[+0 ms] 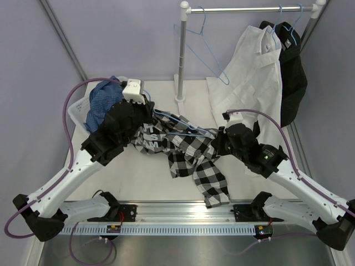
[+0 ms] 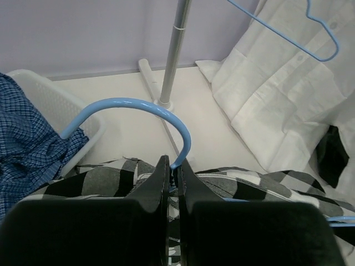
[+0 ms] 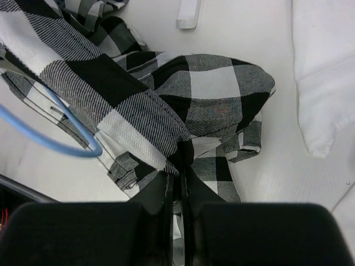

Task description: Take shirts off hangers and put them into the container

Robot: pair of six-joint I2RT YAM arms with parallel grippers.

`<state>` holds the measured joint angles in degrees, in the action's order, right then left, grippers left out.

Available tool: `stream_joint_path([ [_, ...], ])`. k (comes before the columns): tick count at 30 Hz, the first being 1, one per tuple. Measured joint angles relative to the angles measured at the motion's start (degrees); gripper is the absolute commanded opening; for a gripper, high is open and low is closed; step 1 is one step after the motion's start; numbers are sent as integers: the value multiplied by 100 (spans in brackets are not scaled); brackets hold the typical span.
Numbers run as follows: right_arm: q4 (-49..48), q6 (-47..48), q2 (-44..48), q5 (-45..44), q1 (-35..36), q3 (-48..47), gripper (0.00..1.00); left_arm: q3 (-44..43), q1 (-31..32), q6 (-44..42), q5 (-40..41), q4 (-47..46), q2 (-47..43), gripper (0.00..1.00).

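Observation:
The black-and-white large-check shirt (image 1: 194, 155) lies spread on the table between my arms, with a light-blue hanger (image 1: 183, 128) still inside it. My left gripper (image 2: 173, 166) is shut on the neck of this hanger, whose hook (image 2: 133, 103) curves up and to the left. My right gripper (image 3: 178, 177) is shut on a bunched fold of the checked shirt (image 3: 211, 94), beside the hanger's shoulder loop (image 3: 55, 141). The white container (image 1: 77, 111) at the left holds the blue small-check shirt (image 1: 105, 100). A white shirt (image 1: 249, 77) and a black shirt (image 1: 293, 77) hang from the rack.
The rack's upright pole (image 1: 181, 55) stands on its foot at the back centre of the table. An empty light-blue hanger (image 1: 202, 44) hangs from the top bar. The white shirt's hem drapes onto the table at the right.

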<state>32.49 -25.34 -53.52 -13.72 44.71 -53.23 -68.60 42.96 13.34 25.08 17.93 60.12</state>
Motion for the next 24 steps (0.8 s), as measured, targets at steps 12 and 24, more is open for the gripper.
stream_joint_path([
  [12, 1038, 415, 758, -85, -31, -654, 73, 0, -28, 216, -1307, -17, 192, 0],
  [24, 546, 1366, 304, 1803, -52, -1469, 78, 0, -22, 299, -1832, -24, 562, 0],
])
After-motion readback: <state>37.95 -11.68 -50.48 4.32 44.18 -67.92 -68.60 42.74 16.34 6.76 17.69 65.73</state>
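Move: Some 10 cm to the right hand's left, 3 cm ahead and 9 cm below is the middle of the bunched checked shirt, one edge still in its fingers. The hanger's bare end is about 4 cm to its left, level and 2 cm higher; the rack foot is roughly 14 cm left and 20 cm ahead. From the left hand, which grips the hanger hook, the shirt's middle lies about 16 cm right, 7 cm back and 23 cm lower. Opening wide, the right fingers let go of the checked shirt and the hand backs up and rises about 12 cm, swinging slightly right and then back left above the hanger's bare end; it turns some 20 degrees counter-clockwise and has begun to sink. The left hand keeps its grip on the hook, carries the hanger about 6 cm right and 3 to 4 cm down, and turns clockwise. ##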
